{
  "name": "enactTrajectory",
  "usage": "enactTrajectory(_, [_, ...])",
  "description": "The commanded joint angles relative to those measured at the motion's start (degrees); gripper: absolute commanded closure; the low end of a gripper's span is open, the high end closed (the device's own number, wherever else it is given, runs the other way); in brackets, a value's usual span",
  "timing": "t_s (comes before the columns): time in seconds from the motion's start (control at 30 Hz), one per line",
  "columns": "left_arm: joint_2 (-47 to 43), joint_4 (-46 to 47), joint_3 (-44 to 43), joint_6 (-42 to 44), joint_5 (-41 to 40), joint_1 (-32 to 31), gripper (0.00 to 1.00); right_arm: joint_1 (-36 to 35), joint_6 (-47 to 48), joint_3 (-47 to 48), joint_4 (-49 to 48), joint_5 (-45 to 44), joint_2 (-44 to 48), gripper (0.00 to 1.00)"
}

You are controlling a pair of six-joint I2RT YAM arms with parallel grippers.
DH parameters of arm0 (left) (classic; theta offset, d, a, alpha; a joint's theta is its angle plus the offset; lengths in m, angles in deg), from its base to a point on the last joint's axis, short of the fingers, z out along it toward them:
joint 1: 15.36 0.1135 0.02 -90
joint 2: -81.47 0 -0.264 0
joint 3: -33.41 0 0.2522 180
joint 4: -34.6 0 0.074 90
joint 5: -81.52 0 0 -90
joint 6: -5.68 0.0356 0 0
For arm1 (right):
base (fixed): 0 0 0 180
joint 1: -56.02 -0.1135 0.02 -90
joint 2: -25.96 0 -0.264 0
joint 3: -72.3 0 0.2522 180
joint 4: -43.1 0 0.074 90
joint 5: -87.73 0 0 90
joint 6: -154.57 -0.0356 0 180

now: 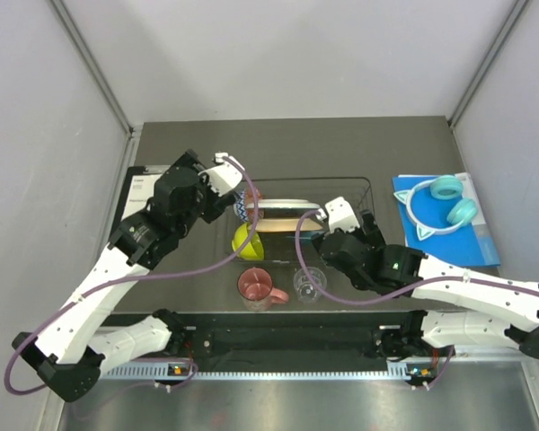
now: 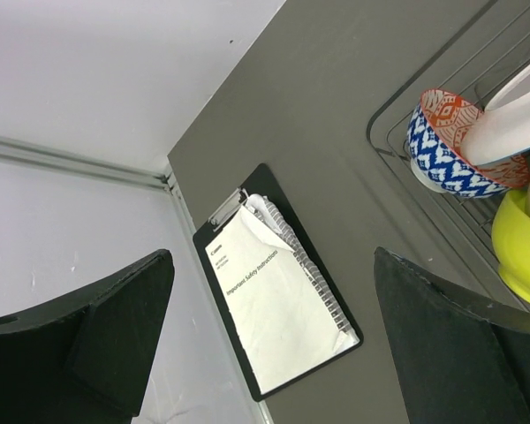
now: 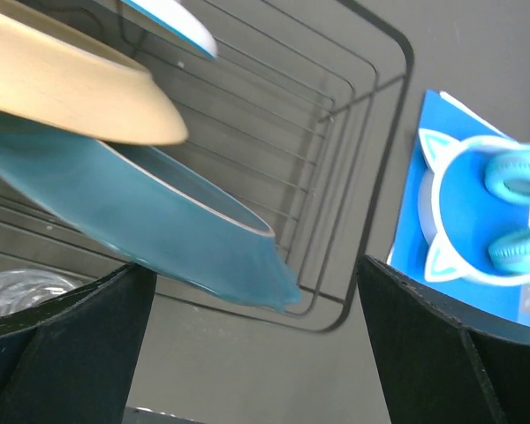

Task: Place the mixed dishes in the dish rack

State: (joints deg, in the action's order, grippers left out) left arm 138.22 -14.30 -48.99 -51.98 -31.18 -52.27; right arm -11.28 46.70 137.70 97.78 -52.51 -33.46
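Observation:
The dish rack [image 1: 359, 193] holds plates standing on edge [image 1: 283, 215]. In the right wrist view the teal scalloped plate [image 3: 159, 221] leans under the peach plate [image 3: 62, 88] over the rack wires [image 3: 353, 115]. My right gripper [image 3: 256, 344] is open, and the teal plate's edge lies just beyond its gap; from above it [image 1: 334, 232] is at the rack's front. The blue-patterned small bowl [image 2: 446, 159] and lime-green bowl [image 2: 521, 256] sit at the rack's left end, with a pale plate [image 2: 512, 124] leaning over them. My left gripper [image 2: 278, 353] is open and empty, left of them. The pink mug [image 1: 256, 287] and clear glass [image 1: 308, 284] stand in front of the rack.
A clipboard with white paper [image 2: 274, 300] lies at the table's left edge, by the wall. Turquoise headphones [image 1: 445, 205] rest on a blue sheet [image 1: 467, 238] right of the rack. Grey walls close in the table on three sides.

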Motion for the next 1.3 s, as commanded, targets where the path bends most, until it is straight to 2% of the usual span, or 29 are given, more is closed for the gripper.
enactTrajectory(0.0, [-2.0,3.2,1.0,-1.5,2.0,1.6,0.01,0.5,4.3,3.5,-3.3,3.7,0.4,0.08])
enactTrajectory(0.2, [-3.1,6.0,3.8,-1.8,1.1,2.1,0.01,1.4,7.4,4.7,-3.2,8.2,-1.5,0.31])
enactTrajectory(0.37, [-3.9,6.7,5.1,-2.6,0.8,2.2,0.01,1.5,8.0,6.2,-2.3,9.4,-2.8,0.36])
enactTrajectory(0.53, [-4.5,7.5,5.8,-2.5,0.5,2.3,0.01,1.9,9.8,6.5,-2.8,10.1,-3.4,0.47])
enactTrajectory(0.57, [-4.6,7.7,5.9,-2.4,0.4,2.4,0.01,1.9,10.0,6.6,-3.0,10.3,-3.8,0.5])
enactTrajectory(0.6, [-4.6,7.9,5.9,-2.4,0.3,2.3,0.01,2.0,10.6,6.7,-3.0,10.6,-4.2,0.59])
enactTrajectory(0.67, [-4.6,8.1,6.1,-2.4,0.2,2.4,0.01,1.9,11.1,6.8,-3.7,11.2,-4.7,0.69])
enactTrajectory(0.7, [-4.8,8.3,6.2,-2.3,0.1,2.3,0.01,2.0,11.6,7.1,-3.7,11.5,-5.4,0.8])
enactTrajectory(0.73, [-4.8,8.3,6.3,-2.3,0.1,2.4,0.01,1.9,11.9,7.2,-3.9,11.8,-5.7,0.83])
enactTrajectory(0.87, [-5.0,9.1,6.9,-2.3,-0.1,2.3,0.01,1.9,13.3,8.2,-4.3,12.5,-6.9,0.91])
enactTrajectory(1.27, [-5.7,11.2,9.5,-1.7,-0.2,2.3,0.01,1.9,16.1,11.3,-7.2,17.3,-10.7,0.93])
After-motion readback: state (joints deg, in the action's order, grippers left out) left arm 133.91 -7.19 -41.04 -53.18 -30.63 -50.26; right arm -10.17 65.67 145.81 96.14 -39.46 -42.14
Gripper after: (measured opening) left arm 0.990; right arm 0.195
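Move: The right hand, open, is just off the right end of the teal plate standing in the dish rack. The plate's middle is some 11 cm left of the hand, 2 cm farther out and about 5 cm lower. The peach plate stands 4 cm beyond the teal one and 5 cm more to the left; the glass is about 12 cm back and 10 cm left of this hand, well below. From the left hand, the teal plate's middle lies roughly 26 cm right, 8 cm back and 18 cm down. Leftward, almost level, the right hand slides about 5 cm along the rack onto the right end of the teal plate, turning nearly 20 degrees counter-clockwise and dipping its left side some 10 degrees. The fingers close on the way and pinch the plate's edge across its thickness, keeping that hold through the last centimetre or so. ##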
